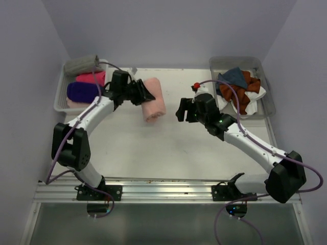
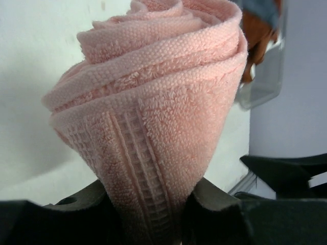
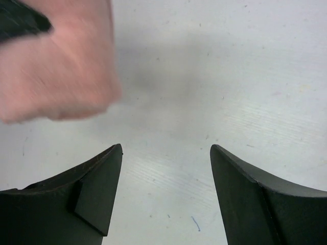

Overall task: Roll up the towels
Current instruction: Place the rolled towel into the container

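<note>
A rolled salmon pink towel (image 1: 154,99) is held above the white table at centre left. My left gripper (image 1: 147,94) is shut on it, and the left wrist view shows the roll (image 2: 153,102) pinched between the black fingers (image 2: 214,204). My right gripper (image 1: 181,110) stands open to the right of the roll, apart from it, with bare table between its fingers (image 3: 97,189); the pink roll (image 3: 56,71) is blurred at the upper left of that view. Rolled grey (image 1: 82,64), hot pink (image 1: 92,77) and purple (image 1: 82,91) towels lie in the left tray (image 1: 60,102).
A clear tray (image 1: 265,109) at the back right holds a loose heap of teal (image 1: 234,76), rust orange (image 1: 245,94) and white (image 1: 258,94) towels. A metal rail (image 1: 163,186) runs along the table's near edge. Walls close in at left, right and back.
</note>
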Controlling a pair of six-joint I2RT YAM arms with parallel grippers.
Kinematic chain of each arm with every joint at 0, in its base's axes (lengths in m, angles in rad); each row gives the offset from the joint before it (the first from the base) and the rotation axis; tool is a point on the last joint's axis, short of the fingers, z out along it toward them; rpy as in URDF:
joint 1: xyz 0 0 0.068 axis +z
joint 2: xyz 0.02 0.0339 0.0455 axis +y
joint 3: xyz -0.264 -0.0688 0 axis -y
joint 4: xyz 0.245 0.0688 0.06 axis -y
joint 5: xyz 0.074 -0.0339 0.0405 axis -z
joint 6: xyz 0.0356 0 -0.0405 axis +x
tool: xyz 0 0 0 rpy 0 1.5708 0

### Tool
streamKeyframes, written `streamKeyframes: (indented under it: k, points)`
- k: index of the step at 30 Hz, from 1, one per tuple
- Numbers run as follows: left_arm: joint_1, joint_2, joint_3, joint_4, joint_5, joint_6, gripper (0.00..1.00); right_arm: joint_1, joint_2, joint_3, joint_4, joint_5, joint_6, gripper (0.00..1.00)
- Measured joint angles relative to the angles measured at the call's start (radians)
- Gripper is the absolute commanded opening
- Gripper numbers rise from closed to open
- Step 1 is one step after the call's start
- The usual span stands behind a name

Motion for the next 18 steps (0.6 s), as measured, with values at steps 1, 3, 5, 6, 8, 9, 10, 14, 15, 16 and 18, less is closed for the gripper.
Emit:
streamKeyframes:
  k: [1, 3, 5, 6, 8, 9, 10, 14, 15, 16, 18]
  points:
    - [0.026, -0.009, 0.047, -0.014, -0.01, 0.0, 0.31, -0.02, -0.02, 0.0, -0.006, 0.011, -0.001, 0.74]
    - [0.077, -0.022, 0.131, -0.034, -0.026, 0.0, 0.31, -0.028, -0.043, 0.0, -0.013, 0.02, -0.003, 0.74]
    - [0.143, -0.036, 0.206, -0.036, -0.043, -0.001, 0.31, -0.023, -0.047, -0.001, -0.021, 0.02, -0.003, 0.74]
    - [0.176, -0.04, 0.237, -0.037, -0.048, -0.003, 0.31, -0.02, -0.047, -0.003, -0.026, 0.019, -0.003, 0.74]
    - [0.248, -0.041, 0.285, -0.034, -0.058, -0.014, 0.31, -0.017, -0.048, -0.015, -0.035, 0.019, -0.003, 0.75]
    - [0.279, -0.041, 0.298, -0.03, -0.067, -0.022, 0.31, -0.017, -0.048, -0.021, -0.041, 0.018, -0.003, 0.75]
    - [0.316, -0.041, 0.305, -0.024, -0.074, -0.032, 0.31, -0.017, -0.048, -0.027, -0.046, 0.014, -0.003, 0.75]
    - [0.433, -0.04, 0.299, 0.003, -0.113, -0.103, 0.34, -0.017, -0.048, -0.043, -0.062, -0.002, -0.002, 0.75]
    - [0.457, -0.041, 0.286, 0.028, -0.134, -0.122, 0.35, -0.017, -0.048, -0.044, -0.062, -0.008, -0.002, 0.75]
    - [0.478, -0.043, 0.27, 0.06, -0.155, -0.144, 0.35, -0.017, -0.047, -0.044, -0.062, -0.019, 0.0, 0.75]
    - [0.51, -0.045, 0.225, 0.135, -0.198, -0.192, 0.35, -0.017, -0.047, -0.045, -0.061, -0.03, 0.003, 0.75]
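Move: The white container for the rolled pink towel, which the left hand already holds clear of the table, lies about 11 cm ahead of that hand, 32 cm to its left and 9 cm lower. In it, the blue towel lies some 9 cm ahead and 30 left, the red one 14 ahead and 27 left, and the grey one 19 ahead and 32 left. From the right hand, the container is about 17 cm ahead, 50 left and 11 lower. The rolled pink towel, kept pinched in the left gripper, is carried fast up and forward at first, then mostly left and still forward at a nearly steady height, about 25 cm left in all, towards and over the container. On the way the wrist swings some 45 degrees counter-clockwise and tips the fingers up by about 20. ##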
